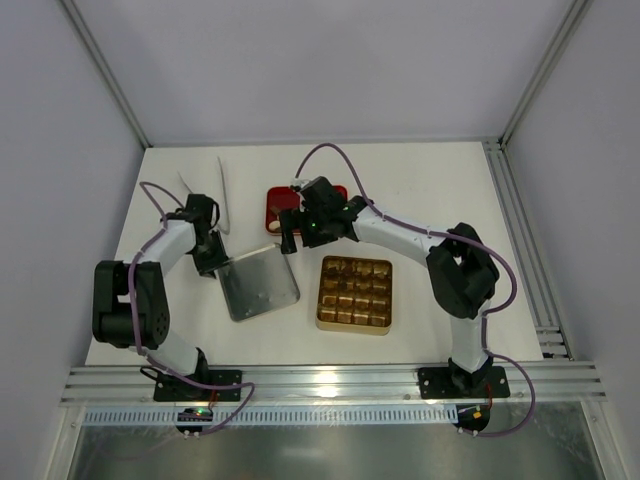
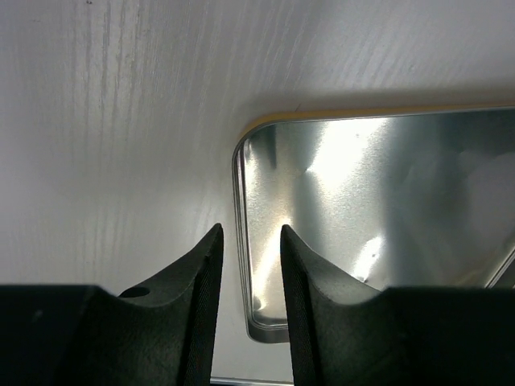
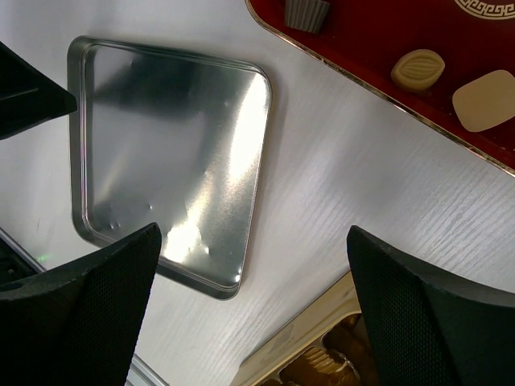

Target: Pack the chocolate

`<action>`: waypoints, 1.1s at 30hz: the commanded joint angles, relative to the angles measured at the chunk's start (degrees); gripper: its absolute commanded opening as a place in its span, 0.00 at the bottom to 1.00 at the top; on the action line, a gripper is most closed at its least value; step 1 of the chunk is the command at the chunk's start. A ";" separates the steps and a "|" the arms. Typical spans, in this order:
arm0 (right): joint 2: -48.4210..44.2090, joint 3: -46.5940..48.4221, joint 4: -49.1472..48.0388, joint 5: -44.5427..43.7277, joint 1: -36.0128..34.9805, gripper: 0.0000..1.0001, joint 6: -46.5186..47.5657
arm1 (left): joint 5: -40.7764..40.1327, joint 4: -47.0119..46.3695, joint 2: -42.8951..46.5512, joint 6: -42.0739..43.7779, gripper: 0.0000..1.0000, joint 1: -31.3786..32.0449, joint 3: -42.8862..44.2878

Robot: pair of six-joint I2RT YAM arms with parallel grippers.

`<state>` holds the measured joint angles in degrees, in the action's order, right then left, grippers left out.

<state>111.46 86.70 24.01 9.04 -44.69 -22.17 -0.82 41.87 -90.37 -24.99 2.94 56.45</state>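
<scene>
Several chocolate pieces (image 1: 354,284) sit in the cells of the gold grid tin (image 1: 324,322). Three more lie in the red tray (image 3: 378,36): a cream oval (image 3: 418,69), a cream rounded piece (image 3: 488,99) and a dark ribbed one (image 3: 306,12). My right gripper (image 3: 255,241) hovers wide open and holds nothing, between the tray, the tin corner (image 3: 310,342) and the silver lid (image 3: 173,153). My left gripper (image 2: 251,233) is narrowly open at the lid's left rim (image 2: 240,209), which lies in the gap between its fingers without showing contact.
The silver lid (image 1: 258,283) lies inside-up left of the gold tin, and the red tray (image 1: 277,203) sits behind it, partly covered by the right arm. White tongs (image 1: 222,195) lie at the back left. An aluminium rail (image 1: 330,380) runs along the near edge.
</scene>
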 commanded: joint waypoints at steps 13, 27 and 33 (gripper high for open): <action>2.36 1.99 -2.48 2.39 -0.40 0.96 1.43 | 0.64 -3.63 -4.64 2.05 0.21 -0.04 -0.81; 5.26 4.18 -2.21 4.58 -0.40 0.96 1.78 | 8.29 -5.39 -4.47 6.71 0.00 -2.76 -0.81; 6.22 4.27 -2.30 5.55 -0.31 0.96 1.34 | 12.59 -6.53 -2.97 6.45 0.00 -6.10 -1.08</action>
<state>116.77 88.62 22.90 13.21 -44.69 -21.12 8.19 37.76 -94.76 -19.25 -1.56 55.07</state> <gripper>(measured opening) 0.963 0.004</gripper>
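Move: The silver lid lies askew below both hands. From the left hand, its middle is about 9 cm right, 4 cm back and 3 cm down, its left rim almost under the fingers; a white strip lies 16 cm ahead and 1 cm right. From the right hand, the lid's middle is about 7 cm left, 8 cm back and 9 cm down; the red tray is 7 cm ahead, 4 cm right, and the gold box 11 cm back, 14 cm right. Down about 2.5 cm and slightly back goes the left hand onto the lid's left rim near its far corner; its part-open fingers shut and pinch the rim, then it creeps forward about 1 cm, rolling slightly left side down. The right hand, still wide open and empty, sinks nearly 3 cm and drifts some 1.5 cm left, closer to the lid. ##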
